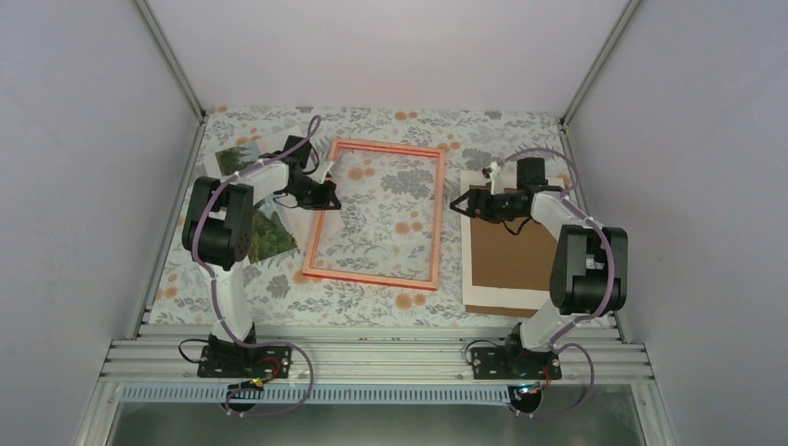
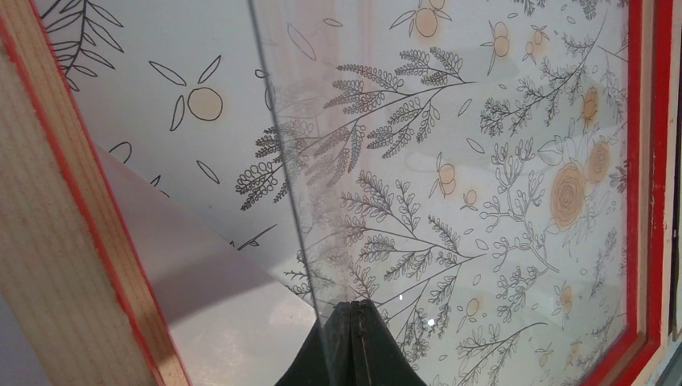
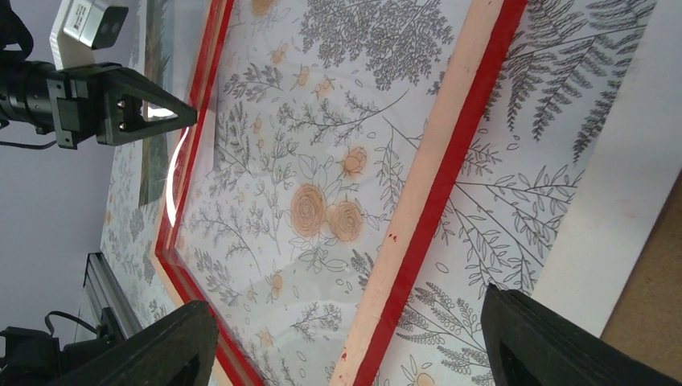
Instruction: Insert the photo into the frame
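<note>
The frame (image 1: 372, 280) lies flat mid-table with its paler back up, and the tablecloth shows through its clear pane (image 2: 482, 201). The frame's red far rail (image 2: 639, 161) crosses the left wrist view. My left gripper (image 1: 327, 197) is at the frame's left rail, shut (image 2: 362, 307), with nothing seen between its fingers; its tip touches the pane, whose bare edge crosses just in front of it. The photo (image 1: 271, 234) lies picture side up left of the frame, partly hidden under my left arm. My right gripper (image 1: 456, 204) hovers open (image 3: 346, 301) over the frame's right rail (image 3: 438, 185).
A brown backing board (image 1: 511, 255) lies on a white sheet (image 1: 492, 299) right of the frame, under my right arm. A pale sheet corner (image 2: 217, 305) shows beside the pane's edge; I cannot tell what it is. Walls close in on three sides.
</note>
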### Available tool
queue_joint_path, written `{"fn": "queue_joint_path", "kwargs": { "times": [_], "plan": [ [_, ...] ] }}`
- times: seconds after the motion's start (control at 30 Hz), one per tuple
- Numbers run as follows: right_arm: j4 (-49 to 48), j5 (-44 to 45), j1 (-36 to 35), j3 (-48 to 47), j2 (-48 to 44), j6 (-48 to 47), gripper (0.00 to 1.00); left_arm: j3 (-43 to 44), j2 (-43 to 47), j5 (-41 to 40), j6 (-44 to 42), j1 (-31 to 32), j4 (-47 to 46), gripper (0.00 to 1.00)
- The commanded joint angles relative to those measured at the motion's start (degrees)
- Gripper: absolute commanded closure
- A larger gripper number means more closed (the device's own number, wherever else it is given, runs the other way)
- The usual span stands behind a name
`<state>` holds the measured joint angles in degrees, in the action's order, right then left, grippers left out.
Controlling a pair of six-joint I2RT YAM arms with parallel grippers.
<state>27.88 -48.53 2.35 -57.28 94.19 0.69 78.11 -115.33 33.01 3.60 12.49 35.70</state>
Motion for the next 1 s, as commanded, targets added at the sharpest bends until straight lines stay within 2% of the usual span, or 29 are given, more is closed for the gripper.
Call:
{"fn": "queue_joint_path", "kwargs": {
  "times": [0.0, 0.1, 0.17, 0.47, 0.63, 0.8, 0.97],
  "plan": [
    [-1.74, -0.27, -1.31, 1.28, -0.06, 0.03, 0.18, -0.14, 0.55, 0.65, 0.24, 0.07, -0.63, 0.98],
    [-1.74, -0.22, -1.72, 1.01, -0.04, 0.1, 0.18, 0.28, 0.72, -1.23, 0.72, 0.35, -0.39, 0.96],
    [-1.52, -0.25, -1.83, 0.77, 0.11, -0.13, 0.18, 0.34, 1.42, -2.97, 1.04, 0.49, -0.43, 0.91],
    [-1.87, -0.21, -1.82, 0.59, 0.19, -0.13, 0.18, 2.72, 4.2, -12.58, 1.65, 3.89, 1.73, 0.53],
    [-2.04, -0.4, -1.82, 0.59, 0.11, -0.15, 0.18, 3.41, 4.29, -17.46, 1.94, 4.92, 3.86, 0.43],
    [-2.3, -0.51, -1.82, 0.59, 0.25, -0.06, 0.18, 3.96, 4.99, -20.64, 1.75, 5.88, 4.95, 0.18],
    [-2.49, -0.47, -1.92, 0.29, 0.41, -0.06, 0.18, 4.51, 5.56, -22.81, 1.46, 6.91, 5.93, 0.11]
  ]
}}
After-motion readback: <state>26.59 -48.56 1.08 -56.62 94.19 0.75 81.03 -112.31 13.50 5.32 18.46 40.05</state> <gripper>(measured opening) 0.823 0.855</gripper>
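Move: The left hand pinches the left edge of the clear sheet, inside the red frame. The middle of the frame's left rail is roughly 3 cm to the left, level with the hand and some 4 cm below. The frame's middle is about 8 cm to the right and 1 cm back; the photo's middle lies about 14 cm left and 1 cm ahead. From the right hand, that left rail's middle is about 26 cm left, level with it and 10 cm below. The left hand lets go of the clear sheet's raised edge beside the frame's left rail: its shut fingers spread almost fully while the wrist swings about 15 to 20 degrees, so that they point more steeply down. It hardly leaves the spot, dipping less than half a centimetre as the fingers start to part, then rising to end about 1 cm higher and slightly to the left, over the inner side of that rail. ##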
